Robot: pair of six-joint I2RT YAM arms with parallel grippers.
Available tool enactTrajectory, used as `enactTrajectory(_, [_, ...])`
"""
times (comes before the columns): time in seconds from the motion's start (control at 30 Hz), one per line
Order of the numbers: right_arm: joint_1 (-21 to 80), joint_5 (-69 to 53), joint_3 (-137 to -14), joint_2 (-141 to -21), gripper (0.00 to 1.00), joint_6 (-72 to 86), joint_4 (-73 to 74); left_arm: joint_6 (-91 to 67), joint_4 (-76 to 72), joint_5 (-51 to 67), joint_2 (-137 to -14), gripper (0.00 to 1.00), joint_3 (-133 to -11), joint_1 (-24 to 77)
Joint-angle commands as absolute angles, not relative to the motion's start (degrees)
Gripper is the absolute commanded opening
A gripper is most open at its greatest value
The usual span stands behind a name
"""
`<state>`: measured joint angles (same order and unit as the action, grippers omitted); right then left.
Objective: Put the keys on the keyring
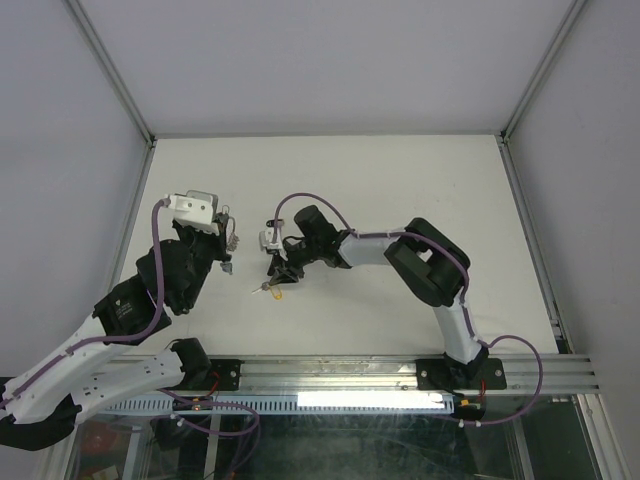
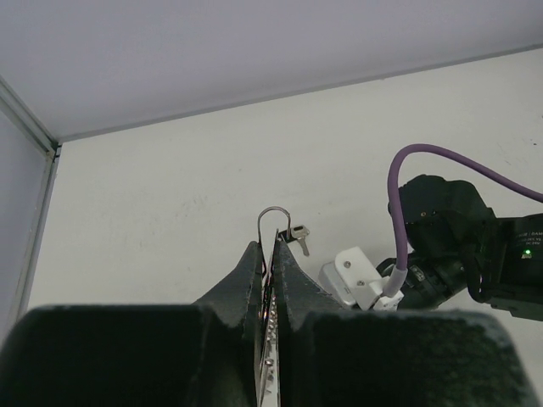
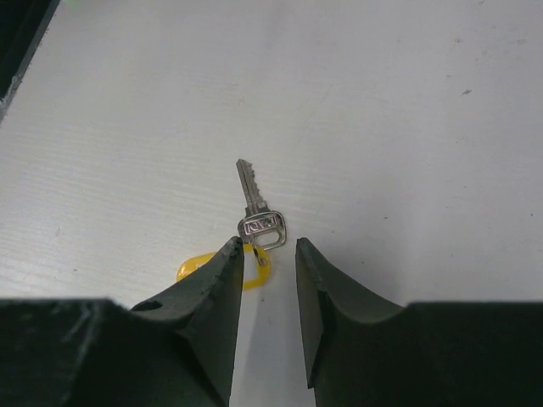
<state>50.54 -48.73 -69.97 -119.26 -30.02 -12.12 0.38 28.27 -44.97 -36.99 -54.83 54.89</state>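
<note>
In the left wrist view my left gripper is shut on the keyring. Its thin wire loop pokes out above the fingertips, and one small silver key lies on the table beyond them. From above, that gripper is held left of centre. The key with the yellow tag lies flat on the table, blade pointing away, its tag partly hidden by a finger. My right gripper is open just short of the key's head, tips down near the table. In the top view this key shows below the right gripper.
The white table is walled at the back and on both sides. My right arm with its purple cable lies close to the right of the left gripper. An aluminium rail runs along the near edge.
</note>
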Motion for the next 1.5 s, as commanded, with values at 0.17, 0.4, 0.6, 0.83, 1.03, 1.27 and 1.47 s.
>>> enactTrajectory(0.17, [50.36, -48.06, -74.99, -120.30, 0.32, -33.00, -5.63, 0.45, 26.37, -45.17, -37.09, 0.00, -56.88, 54.58])
enactTrajectory(0.4, [50.53, -47.97, -77.03, -121.35, 0.28, -33.60, -2.81, 0.49, 26.37, -45.44, -36.48, 0.00, -56.43, 54.57])
enactTrajectory(0.6, [51.02, -48.12, -79.21, -122.41, 0.27, -34.92, 0.25, 0.74, 26.37, -45.61, -36.22, 0.00, -56.32, 54.53])
enactTrajectory(0.83, [51.54, -48.07, -81.14, -123.38, 0.25, -36.21, 3.77, 0.88, 26.37, -45.86, -35.94, 0.00, -55.96, 54.58])
enactTrajectory(1.03, [51.92, -48.19, -82.08, -123.94, 0.13, -36.55, 5.35, 0.88, 26.37, -46.03, -35.45, 0.00, -55.92, 54.54])
enactTrajectory(1.27, [51.77, -48.53, -80.26, -120.91, 0.00, -37.67, 5.48, 0.79, 26.37, -46.13, -34.96, 0.00, -56.06, 54.58])
enactTrajectory(1.47, [50.10, -47.22, -74.89, -110.33, 0.00, -35.66, 5.56, 0.52, 25.81, -43.20, -35.78, 0.00, -56.50, 54.55])
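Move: The key with the yellow tag lies on the table almost under the open right fingertips: its middle is about 1 cm back, 1 cm left and some 2 cm below the hand. The black-tagged key is about 16 cm straight ahead of the right hand, down at table height; the keyring hangs from the left hand roughly 26 cm above, 3 cm left and 2 cm ahead. From the left hand, the yellow-tagged key is about 30 cm below and 4 cm to the right, level fore and aft. The right hand eases down about 2 cm onto the small link between the key's bow and the yellow tag, its leftward-pointing fingers tipping some 10 degrees more steeply down as they narrow. Low over the table it shuts the fingers fully, pinching that link between the tips, then starts to draw off to the right by about 1 cm, rising slightly. ##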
